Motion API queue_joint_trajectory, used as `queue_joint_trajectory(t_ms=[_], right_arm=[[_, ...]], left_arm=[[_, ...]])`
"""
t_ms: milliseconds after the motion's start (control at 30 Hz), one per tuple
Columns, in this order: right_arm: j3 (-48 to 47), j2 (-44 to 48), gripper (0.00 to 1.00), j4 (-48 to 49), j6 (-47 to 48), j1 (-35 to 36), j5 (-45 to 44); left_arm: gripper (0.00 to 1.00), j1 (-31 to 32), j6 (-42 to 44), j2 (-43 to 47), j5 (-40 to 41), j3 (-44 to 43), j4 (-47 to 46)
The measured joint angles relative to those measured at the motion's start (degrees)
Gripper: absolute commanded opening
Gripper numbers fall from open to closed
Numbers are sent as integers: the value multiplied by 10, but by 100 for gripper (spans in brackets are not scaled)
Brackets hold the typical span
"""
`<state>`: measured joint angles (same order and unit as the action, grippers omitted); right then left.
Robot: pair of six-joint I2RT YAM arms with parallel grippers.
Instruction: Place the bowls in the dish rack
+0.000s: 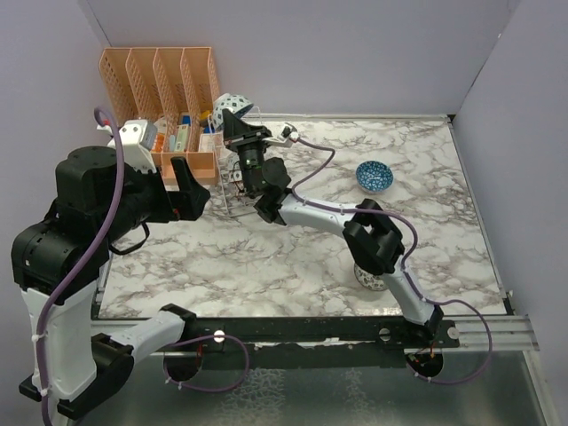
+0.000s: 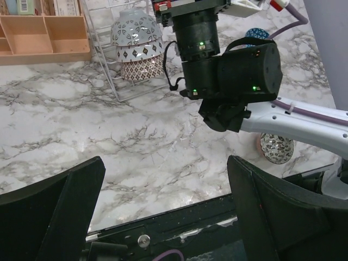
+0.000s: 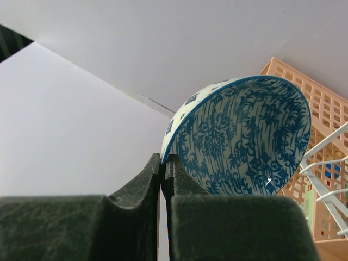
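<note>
My right gripper [image 3: 164,160] is shut on the rim of a bowl [image 3: 239,138] that is white outside with a blue pattern inside. It holds this bowl [image 1: 227,104] tilted on edge, just above the wire dish rack [image 1: 232,191]. Three patterned bowls [image 2: 137,48] lie nested on their sides in the dish rack [image 2: 103,51]. A blue bowl [image 1: 374,176] sits upright on the marble at the right. Another patterned bowl [image 1: 368,277] sits near the front, partly under the right arm. My left gripper [image 2: 166,163] hangs open and empty high over the left side of the table, left of the rack.
A peach slotted organiser [image 1: 160,75] with small items stands in the back left corner, right beside the rack. The right arm [image 1: 319,213] stretches diagonally across the table's middle. Walls close the back and both sides. A black rail [image 1: 311,333] runs along the near edge.
</note>
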<state>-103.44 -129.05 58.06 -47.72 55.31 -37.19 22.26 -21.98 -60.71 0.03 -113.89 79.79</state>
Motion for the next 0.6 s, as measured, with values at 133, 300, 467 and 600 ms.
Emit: queue_joint_trajectory(t_ms=[133, 300, 467, 600], right_arm=[[-19, -31, 1, 30, 8, 14, -57], [-13, -46, 1, 68, 12, 19, -101], [9, -62, 1, 123, 14, 16, -113], [27, -75, 1, 129, 0, 13, -122]], left_arm=[[98, 0, 7, 10, -11, 0, 8], [98, 0, 16, 19, -28, 3, 12], [98, 1, 25, 22, -38, 12, 15], [98, 1, 31, 25, -44, 27, 18]])
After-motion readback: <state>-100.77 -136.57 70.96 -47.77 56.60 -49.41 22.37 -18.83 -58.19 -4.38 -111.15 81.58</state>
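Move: The blue bowl is already pinched by its rim in the right hand. Its place, on the far side of the patterned bowls stacked in the dish rack, is some 23 cm below that hand, about 4 cm farther out and 3 cm to the right. The stack's nearest grey bowl lies about 26 cm below the hand, 4 cm to the right and level with it fore and aft; the peach organizer's middle is about 20 cm left, 7 cm ahead and 32 cm below. From the left hand, that place lies about 29 cm ahead, 7 cm right and 30 cm down. The right hand, up over the dish rack, keeps its pinch on the blue bowl's rim and sinks about 7 cm towards the place behind the stacked bowls, gaining speed near the end and easing a centimetre or two to the right, while the wrist turns some 10 degrees clockwise and rolls slightly, left side up. The left hand, empty and wide open, draws back about 2 cm, then starts to sink a little, turning slightly clockwise as it clears away. ##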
